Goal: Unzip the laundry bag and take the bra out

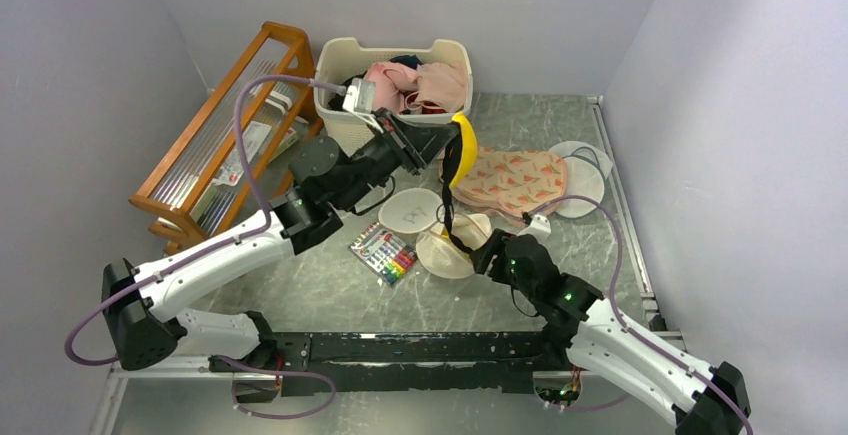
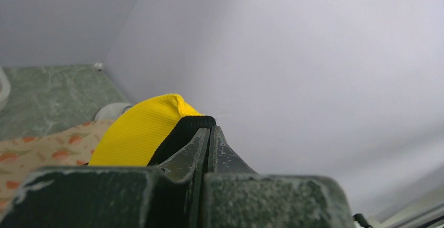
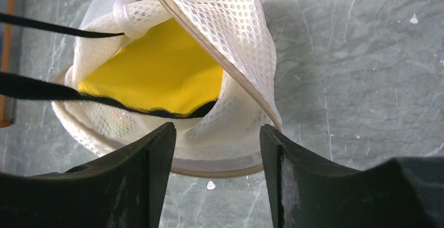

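Observation:
The laundry bag [image 1: 447,251], a cream mesh pouch, lies unzipped on the table with its round lid [image 1: 410,210] folded back. My left gripper [image 1: 437,147] is raised above it, shut on the black edging of the yellow bra [image 1: 463,145]. In the left wrist view the left gripper [image 2: 210,128] pinches that black trim beside the yellow bra cup [image 2: 139,133]. Black straps [image 1: 447,210] run down into the bag. My right gripper [image 3: 217,139] stands open just short of the laundry bag's [image 3: 230,39] zip rim. The other yellow bra cup [image 3: 157,76] is still inside.
A cream basket [image 1: 340,120] of clothes stands at the back, with a wooden rack [image 1: 225,125] to its left. A peach carrot-print fabric [image 1: 510,180] and a white mesh disc [image 1: 585,190] lie right of the bag. A colourful packet [image 1: 385,253] lies left of it.

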{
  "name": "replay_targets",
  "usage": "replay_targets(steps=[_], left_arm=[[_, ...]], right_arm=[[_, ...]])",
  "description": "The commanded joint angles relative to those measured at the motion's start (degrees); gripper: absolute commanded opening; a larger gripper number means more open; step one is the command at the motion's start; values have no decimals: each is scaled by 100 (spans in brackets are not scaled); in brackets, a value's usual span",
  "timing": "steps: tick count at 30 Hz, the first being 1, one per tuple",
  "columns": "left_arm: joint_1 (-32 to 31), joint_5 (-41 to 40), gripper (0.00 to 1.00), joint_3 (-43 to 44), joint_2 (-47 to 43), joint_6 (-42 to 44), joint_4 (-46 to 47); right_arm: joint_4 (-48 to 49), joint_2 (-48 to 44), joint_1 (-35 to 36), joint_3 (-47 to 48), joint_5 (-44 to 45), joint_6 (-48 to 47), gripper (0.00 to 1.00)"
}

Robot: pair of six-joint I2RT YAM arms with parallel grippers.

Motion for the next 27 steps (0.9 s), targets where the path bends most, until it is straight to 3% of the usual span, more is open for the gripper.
replay_targets(steps=[1,15,27], left_arm=[[28,420,7,1025,-59,41,222],[40,1051,7,3269,736,520,30],[229,-41,7,4870,1654,2378,-604]], right_arm=[[-127,-261,18,210,122,-153,63],[-335,-789,18,472,-21,-424,87],[-633,-1212,17,691,-284,-566,93]])
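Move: The open laundry bag, with the bra's second yellow cup still inside, lies almost straight below the left hand, about 40 cm down and 3 cm back; the hand already holds the other cup. From this hand, the bag's white lid is roughly 4 cm ahead and 8 cm left, the patterned pouch 11 cm ahead and 11 cm right, and the basket some 30 cm ahead and 11 cm left. From the right hand the bag is about 5 cm ahead, 5 cm left and 4 cm lower. The bra is drawn up out of the laundry bag by the left hand, whose shut fingers keep their pinch as it climbs about 21 cm, mostly early on, easing back and slightly left, then forward again while still high; the fingers tip up some 25 degrees. Meanwhile the right hand opens wide and backs off upward about 6 cm from the bag's rim. ##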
